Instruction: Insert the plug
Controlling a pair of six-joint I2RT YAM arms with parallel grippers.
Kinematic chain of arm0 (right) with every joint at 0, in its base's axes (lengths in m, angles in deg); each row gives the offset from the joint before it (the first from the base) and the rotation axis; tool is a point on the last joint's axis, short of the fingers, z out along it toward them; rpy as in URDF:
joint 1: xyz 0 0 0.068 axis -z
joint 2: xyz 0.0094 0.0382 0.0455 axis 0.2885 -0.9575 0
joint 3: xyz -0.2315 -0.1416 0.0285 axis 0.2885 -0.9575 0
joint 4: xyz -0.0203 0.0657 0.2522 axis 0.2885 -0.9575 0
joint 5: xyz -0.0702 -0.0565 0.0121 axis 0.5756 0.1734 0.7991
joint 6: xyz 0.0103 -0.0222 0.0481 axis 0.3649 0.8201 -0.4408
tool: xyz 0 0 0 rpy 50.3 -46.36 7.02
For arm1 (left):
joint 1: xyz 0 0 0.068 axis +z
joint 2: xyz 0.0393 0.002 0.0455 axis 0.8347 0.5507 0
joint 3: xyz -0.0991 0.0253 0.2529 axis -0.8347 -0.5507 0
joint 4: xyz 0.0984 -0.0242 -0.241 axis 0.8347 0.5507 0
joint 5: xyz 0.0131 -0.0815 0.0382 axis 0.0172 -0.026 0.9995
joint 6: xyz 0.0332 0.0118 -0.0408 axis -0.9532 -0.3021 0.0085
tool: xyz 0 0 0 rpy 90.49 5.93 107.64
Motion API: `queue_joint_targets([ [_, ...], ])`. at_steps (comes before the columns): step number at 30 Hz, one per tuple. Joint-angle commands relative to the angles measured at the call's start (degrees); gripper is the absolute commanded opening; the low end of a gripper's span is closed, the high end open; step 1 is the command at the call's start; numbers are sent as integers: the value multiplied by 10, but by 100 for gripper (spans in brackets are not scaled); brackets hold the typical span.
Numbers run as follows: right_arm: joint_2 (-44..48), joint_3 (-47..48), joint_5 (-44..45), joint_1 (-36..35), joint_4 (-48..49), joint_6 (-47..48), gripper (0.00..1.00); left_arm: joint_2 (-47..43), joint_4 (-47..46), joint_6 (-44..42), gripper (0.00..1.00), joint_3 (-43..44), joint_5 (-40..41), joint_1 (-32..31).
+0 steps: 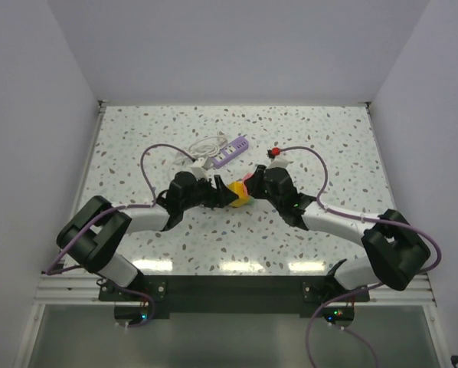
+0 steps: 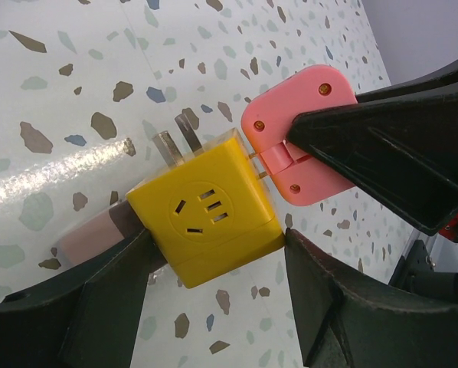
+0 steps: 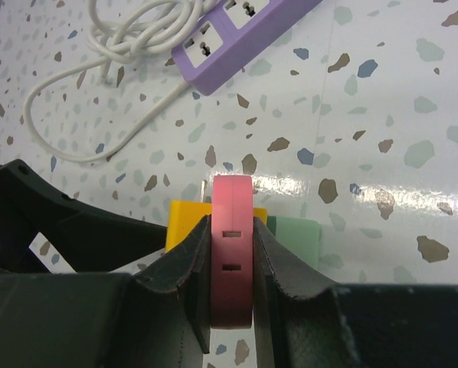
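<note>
A yellow cube adapter [image 2: 206,215] with socket holes on its face sits between the fingers of my left gripper [image 2: 214,253], which is shut on it just above the table. Its own metal prongs [image 2: 175,142] stick out toward the back. My right gripper [image 3: 233,230] is shut on a flat pink plug [image 3: 233,253], gripping its two broad faces. In the left wrist view the pink plug [image 2: 290,130] is against the cube's side, its pins partly inside. From the top view the cube [image 1: 242,195] and the plug [image 1: 248,182] meet between the left gripper [image 1: 221,193] and the right gripper [image 1: 256,188].
A purple power strip [image 1: 233,151] with a coiled white cord [image 1: 206,146] lies on the speckled table just behind the grippers; the right wrist view shows the strip [image 3: 244,34] too. A pale green piece [image 3: 298,238] shows beside the cube. Walls enclose the table on three sides.
</note>
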Motion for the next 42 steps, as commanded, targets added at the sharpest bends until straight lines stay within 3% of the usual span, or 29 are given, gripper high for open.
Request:
queue_joint_targets([
  [1,-50,-22,-99,-20,-80,-4,0,14,-26,-13,64,17,-55,-16],
  [20,-70,-88,-113,-21,-39,-49,0,10,-39,-5,63,13,-53,-16],
  [29,-91,-69,-124,-21,-45,-34,0,16,-43,-9,63,18,-58,-16],
  [32,-90,-57,-120,-20,-57,-25,0,8,-29,-18,69,20,-47,-16],
  [33,-87,-54,-115,-20,-61,-21,0,0,-21,-23,76,20,-42,-16],
  [36,-56,-50,-73,-20,-71,-4,0,-28,-5,-33,86,18,-20,-16],
  [42,16,-61,33,-20,-84,27,0,-103,23,-59,93,2,28,-16],
])
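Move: My right hand holds the pink plug, its pins pointing down at the yellow block, whose middle lies about 4 cm below that hand, 2 cm back and 2 cm to its left. The green block sits some 2 cm back, 2 cm right and 6 cm below that hand; the purple strip is about 11 cm ahead, 6 cm left and 10 cm below. My left hand grips the yellow block; from it the pink plug lies roughly 4 cm ahead, 4 cm right and 3 cm above. I press the pink plug down into the yellow block with my right hand, sinking a bit over 1 cm while its left side tips up about 5 degrees, then nudge forward under 1 cm, before easing back and up with fingers still shut on the plug. My left hand braces the yellow block until near the end, then opens wide and lifts about 1 cm off it. ##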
